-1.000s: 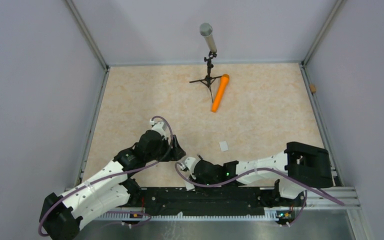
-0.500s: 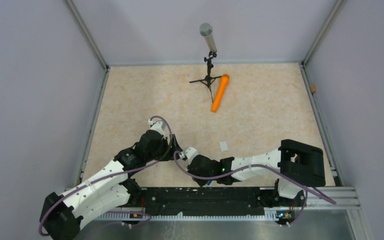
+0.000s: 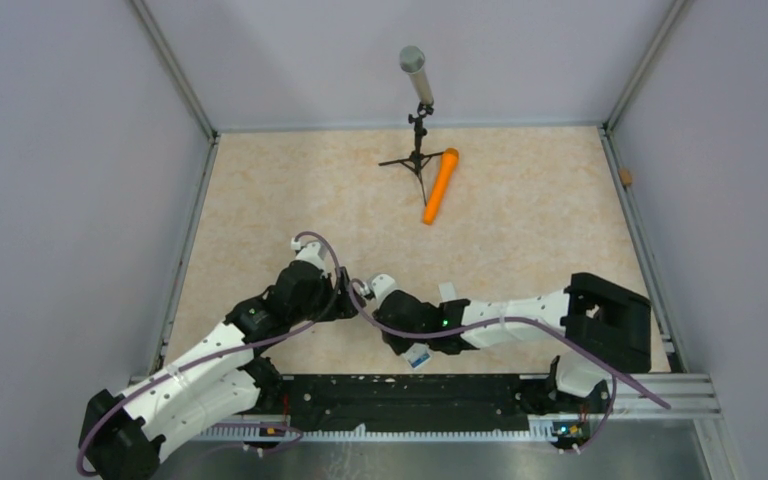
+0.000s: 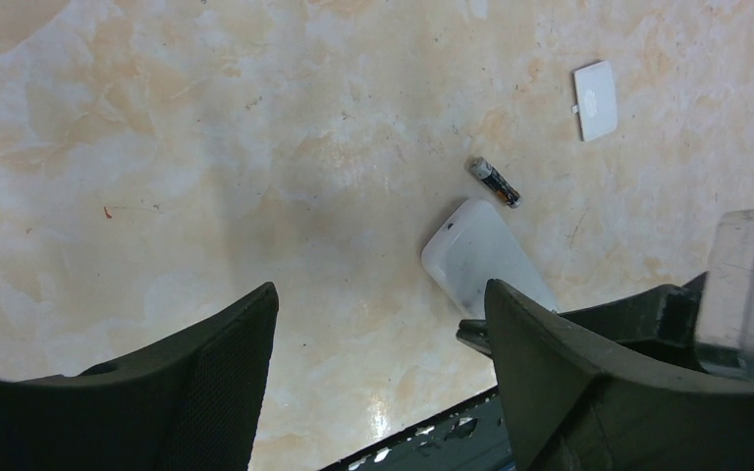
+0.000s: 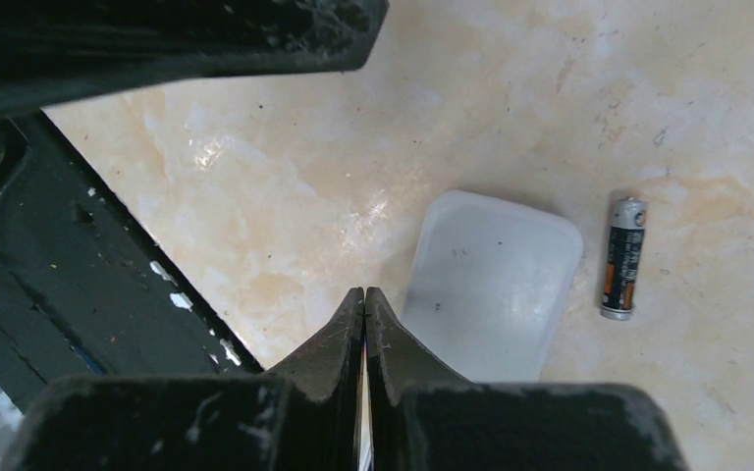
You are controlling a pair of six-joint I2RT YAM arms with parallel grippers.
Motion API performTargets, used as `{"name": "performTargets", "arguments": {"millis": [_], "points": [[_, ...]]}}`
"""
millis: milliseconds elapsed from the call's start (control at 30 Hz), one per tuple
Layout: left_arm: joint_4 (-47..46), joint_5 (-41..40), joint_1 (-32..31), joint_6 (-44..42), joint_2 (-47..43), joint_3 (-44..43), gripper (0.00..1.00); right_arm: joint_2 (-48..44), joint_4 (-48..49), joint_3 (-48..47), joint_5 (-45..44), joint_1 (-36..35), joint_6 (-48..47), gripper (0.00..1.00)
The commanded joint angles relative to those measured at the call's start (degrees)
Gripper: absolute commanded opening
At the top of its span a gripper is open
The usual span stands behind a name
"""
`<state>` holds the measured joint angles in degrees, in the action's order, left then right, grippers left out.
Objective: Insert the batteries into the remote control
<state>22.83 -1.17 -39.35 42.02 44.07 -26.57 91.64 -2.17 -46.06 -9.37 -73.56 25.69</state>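
Observation:
The remote control (image 4: pixel 478 257) lies on the table with its plain white back up, also shown in the right wrist view (image 5: pixel 491 285). The right arm hides part of it in the top view. One battery (image 4: pixel 494 183), a small dark cylinder with orange marks and a silver end (image 5: pixel 623 257), lies loose just beside the remote's rounded end. My left gripper (image 4: pixel 381 289) hangs open over bare table to the left of the remote, nothing between its fingers. My right gripper (image 5: pixel 364 292) is shut, its tips at the remote's left edge, close under the left gripper.
A small white battery cover (image 3: pixel 447 291) lies loose just beyond the right arm's wrist. A grey microphone on a black tripod (image 3: pixel 417 150) and a long orange cylinder (image 3: pixel 440 186) stand at the back. The black rail (image 3: pixel 410 395) runs along the near edge.
The right arm has swung away from the near rail, up and straight back, still shut. The left arm has barely shifted.

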Motion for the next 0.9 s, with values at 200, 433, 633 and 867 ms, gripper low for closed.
{"name": "performTargets", "arguments": {"millis": [200, 433, 633, 867], "points": [[-2.17, 0.10, 0.33, 0.13, 0.78, 0.64, 0.77, -7.19, -7.65, -7.00, -6.36, 3.63, -3.91, 0.16], [-2.41, 0.11, 0.40, 0.05, 0.80, 0.91, 0.78, -3.96, -9.18, -9.04, -4.55, 8.78, -5.39, 0.30], [-2.72, 0.52, 0.46, -0.36, 1.60, 0.73, 0.78, 2.07, -10.75, -12.15, -2.86, 11.30, -6.54, 0.32], [-3.03, 0.86, 0.64, -0.82, 2.78, 0.41, 0.80, 6.01, -10.41, -12.35, -0.64, 13.18, -7.35, 0.35]]}}
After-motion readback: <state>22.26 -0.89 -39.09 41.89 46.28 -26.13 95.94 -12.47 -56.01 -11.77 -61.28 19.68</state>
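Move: The loose battery lies about 8 cm ahead of the right hand, 3 cm to its right and 3 cm below, just off the remote control's far end. The remote's middle is some 3 cm to the right of the right hand, about 1 cm ahead and 2 cm below. The battery cover lies 5 cm beyond the battery and 11 cm to its right. From the left hand the battery is roughly 12 cm to the right, 3 cm ahead and 9 cm below. Lift the right gripper about 6 cm clear of the remote control's left side, swinging it forward to the loose battery, about 9 cm with a slight drift to the right. Part the shut fingers to about a third on the way, turn the hand some 10 degrees clockwise, then sink nearly 5 cm so the open tips straddle the battery from just above. ##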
